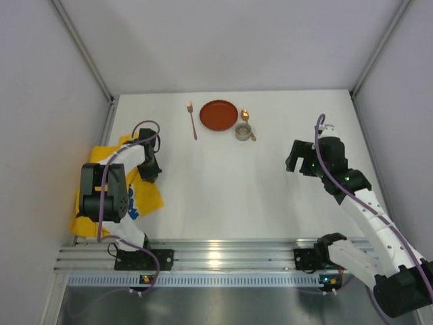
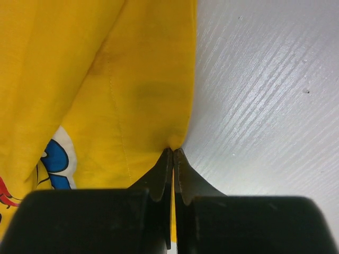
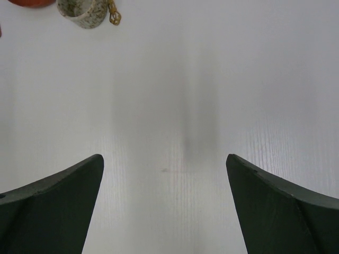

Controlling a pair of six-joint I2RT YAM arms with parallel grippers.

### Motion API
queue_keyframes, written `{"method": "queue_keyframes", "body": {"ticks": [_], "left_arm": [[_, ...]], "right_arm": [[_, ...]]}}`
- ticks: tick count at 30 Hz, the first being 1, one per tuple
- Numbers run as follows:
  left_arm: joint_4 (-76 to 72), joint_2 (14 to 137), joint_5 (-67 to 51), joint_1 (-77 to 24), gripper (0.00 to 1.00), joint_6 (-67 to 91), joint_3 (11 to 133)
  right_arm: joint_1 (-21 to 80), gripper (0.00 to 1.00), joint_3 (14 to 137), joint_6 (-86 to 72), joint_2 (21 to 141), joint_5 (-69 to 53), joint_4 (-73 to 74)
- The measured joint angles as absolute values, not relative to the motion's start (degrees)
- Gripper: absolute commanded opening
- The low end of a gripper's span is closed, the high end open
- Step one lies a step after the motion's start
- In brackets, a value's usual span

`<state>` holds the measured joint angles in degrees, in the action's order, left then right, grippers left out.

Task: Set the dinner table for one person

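Observation:
The white dinner table [image 1: 237,183] carries a red plate [image 1: 218,114], a fork [image 1: 192,120], a small speckled cup [image 1: 242,132] and a gold spoon [image 1: 247,123] at the far middle. A yellow cartoon-printed cloth mat [image 1: 145,196] lies bunched at the left edge. My left gripper [image 1: 150,169] is shut on the mat's right edge, pinching a fold [image 2: 175,138] between its fingertips. My right gripper [image 1: 298,161] is open and empty above bare table at the right; the cup [image 3: 82,13] shows at the top left of its view.
A ribbed aluminium rail [image 1: 223,261] runs along the near edge with both arm bases on it. White walls and metal posts enclose the table on three sides.

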<state>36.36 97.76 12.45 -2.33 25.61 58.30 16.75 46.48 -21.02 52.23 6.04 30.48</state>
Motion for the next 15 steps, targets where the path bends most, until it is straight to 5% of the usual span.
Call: {"method": "queue_keyframes", "body": {"ticks": [8, 15], "left_arm": [[36.91, 97.25, 12.53, -5.5, 0.0, 25.82, 58.72], [40.56, 97.25, 11.88, -27.7, 0.0, 30.22, 67.4]], "right_arm": [[17.23, 1.0, 49.67, -20.56, 54.83, 6.46, 30.5], [17.26, 1.0, 51.66, -19.77, 56.31, 8.56, 30.48]]}}
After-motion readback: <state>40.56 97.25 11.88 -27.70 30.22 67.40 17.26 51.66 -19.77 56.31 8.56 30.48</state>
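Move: Pinched in the left fingers, the yellow cloth's right edge is bound for the bare mid-table, some 22 cm to that hand's right and level with it ahead and in height. Nearby, at table height, the fork lies about 26 cm ahead and 11 cm right, the plate 28 ahead and 21 right, the cup 20 ahead and 31 right. From the right hand, that bare spot is roughly 26 cm left, 3 cm ahead and 17 cm down. Dragging the yellow cloth by its pinched right edge, the left hand starts slowly, then sweeps quickly about 15 cm to the right towards the bare mid-table, lifting some 4 cm as it goes and turning about 20 degrees clockwise, fingers kept shut. The right hand, open and empty, eases a couple of centimetres forward and up. ##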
